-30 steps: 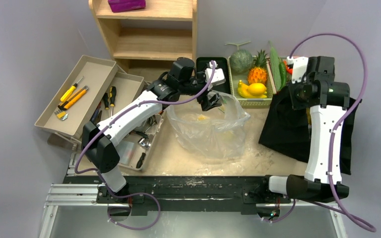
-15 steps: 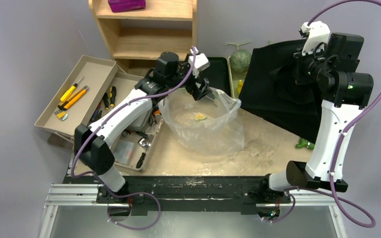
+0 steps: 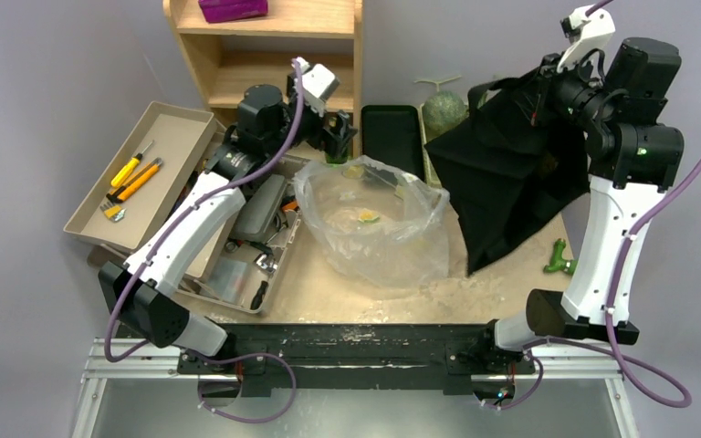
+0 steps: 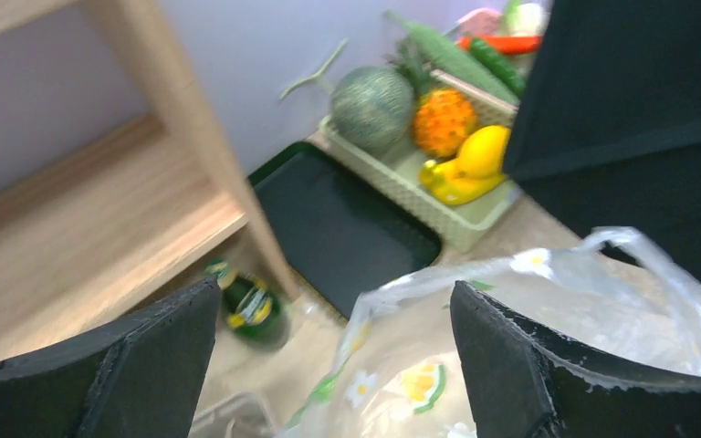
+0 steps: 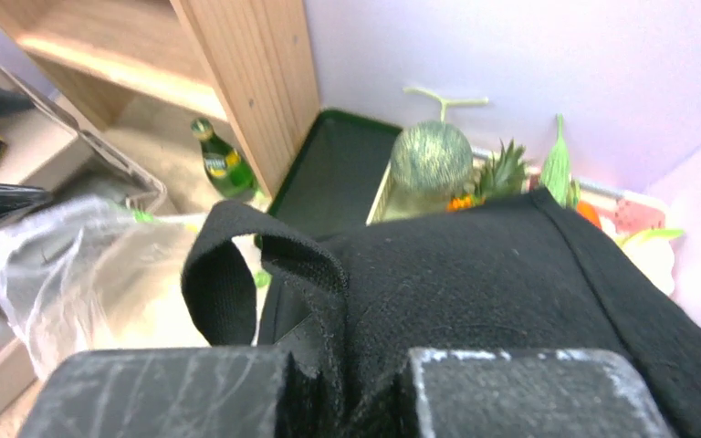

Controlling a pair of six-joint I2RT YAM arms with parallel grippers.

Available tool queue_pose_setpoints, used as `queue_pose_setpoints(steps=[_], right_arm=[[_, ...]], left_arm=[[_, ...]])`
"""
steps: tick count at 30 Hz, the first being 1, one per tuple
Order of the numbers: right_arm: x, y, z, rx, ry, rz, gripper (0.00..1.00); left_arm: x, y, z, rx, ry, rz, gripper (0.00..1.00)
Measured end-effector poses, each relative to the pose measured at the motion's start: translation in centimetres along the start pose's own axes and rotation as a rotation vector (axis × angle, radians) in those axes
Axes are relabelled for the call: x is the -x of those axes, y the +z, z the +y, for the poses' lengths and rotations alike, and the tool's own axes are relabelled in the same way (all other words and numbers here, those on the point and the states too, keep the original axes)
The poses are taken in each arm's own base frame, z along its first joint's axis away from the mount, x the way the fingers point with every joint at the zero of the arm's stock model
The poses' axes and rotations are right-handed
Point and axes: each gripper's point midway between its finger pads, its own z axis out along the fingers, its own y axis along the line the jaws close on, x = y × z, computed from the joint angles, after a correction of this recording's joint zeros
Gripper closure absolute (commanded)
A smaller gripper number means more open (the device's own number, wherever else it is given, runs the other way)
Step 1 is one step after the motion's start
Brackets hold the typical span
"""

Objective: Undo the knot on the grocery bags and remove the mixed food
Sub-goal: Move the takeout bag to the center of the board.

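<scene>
The see-through plastic grocery bag [image 3: 374,233] stands open at the table's middle, its rim [image 4: 511,269] just below my left gripper [image 4: 333,365]. That gripper [image 3: 331,132] is open, holds nothing and hovers by the shelf post. A green bottle [image 4: 251,306] stands under it beside the post. My right gripper [image 5: 347,383] is shut on the black cloth grocery bag [image 3: 511,178], which hangs lifted off the table, one strap handle [image 5: 224,274] looping loose. Behind it are a green melon [image 3: 443,109], a pineapple [image 4: 443,119] and yellow fruit [image 4: 475,160] in a basket [image 4: 461,228]. A small green vegetable [image 3: 559,260] lies on the table at the right.
A flat black tray [image 3: 392,137] lies behind the plastic bag. The wooden shelf [image 3: 274,55] stands at the back left. Beige trays [image 3: 146,173] with yellow-handled tools and an open case [image 3: 246,251] fill the left side.
My right arm has raised the black bag off the table and swung it up and to the back; a green vegetable now lies beneath. My left gripper has drawn away from the plastic bag toward the shelf.
</scene>
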Motion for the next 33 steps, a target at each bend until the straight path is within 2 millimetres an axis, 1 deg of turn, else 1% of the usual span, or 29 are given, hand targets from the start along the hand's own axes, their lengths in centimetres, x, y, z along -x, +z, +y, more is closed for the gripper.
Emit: queue_pose_setpoints(steps=[4, 6, 11, 15, 17, 19, 22, 24, 26, 29, 32, 33], right_arm=[[2.5, 0.6, 0.9, 0.056, 0.024, -0.096, 1.0], [3.7, 0.8, 1.3, 0.087, 0.041, -0.14, 1.0], [6.2, 1.9, 2.1, 0.166, 0.073, -0.224, 1.0], [8.0, 3.4, 3.2, 0.26, 0.109, -0.28, 1.0], [8.7, 4.2, 4.5, 0.319, 0.115, -0.298, 1.0], [9.1, 5.0, 6.5, 0.388, 0.106, -0.307, 1.0], [9.4, 6.1, 10.2, 0.5, 0.088, -0.313, 1.0], [9.7, 6.4, 11.8, 0.553, 0.092, -0.317, 1.0], [10.4, 6.7, 13.1, 0.605, 0.105, -0.33, 1.0], [12.0, 7.0, 14.1, 0.656, 0.136, -0.372, 1.0], [13.0, 6.5, 16.4, 0.724, 0.141, -0.407, 1.0], [13.3, 6.2, 17.4, 0.75, 0.132, -0.422, 1.0]], left_arm=[[-2.0, -1.0, 4.4, 0.145, -0.099, 0.056, 0.08], [-2.9, -1.4, 5.8, 0.198, -0.128, 0.075, 0.08], [-5.7, -1.9, 6.9, 0.264, -0.19, 0.146, 0.08], [-7.1, -2.7, 8.3, 0.308, -0.232, 0.182, 0.09], [-7.6, -3.2, 9.1, 0.331, -0.244, 0.196, 0.1], [-8.0, -3.7, 9.9, 0.355, -0.251, 0.207, 0.1], [-8.5, -4.5, 10.8, 0.379, -0.265, 0.216, 0.1], [-8.6, -5.1, 11.4, 0.398, -0.279, 0.218, 0.11], [-8.6, -5.8, 12.0, 0.415, -0.287, 0.217, 0.11], [-8.5, -6.5, 12.2, 0.429, -0.295, 0.213, 0.11], [-8.5, -6.9, 12.0, 0.43, -0.298, 0.213, 0.1], [-8.6, -7.0, 12.0, 0.433, -0.302, 0.213, 0.1]])
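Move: The centre of the board, where I am taking the black takeout bag, lies about 22 cm left of my right hand, 6 cm back and some 48 cm below. The clear grocery bag lies open right on that spot. The black tray is about 20 cm left and 13 cm ahead of my right hand, the green basket about 5 cm left and 12 cm ahead. From my left hand the centre is about 6 cm right, 11 cm back and 38 cm below. Keeping the takeout bag's strap pinched, my right hand first lifts and eases forward, then swings left, high over the tray and grocery bag, about 20 cm left and 11 cm up in all, turning some 40 degrees counter-clockwise as its left side rises. My empty left hand, still open, clears out about 14 cm left, also sinking and tipping down. ##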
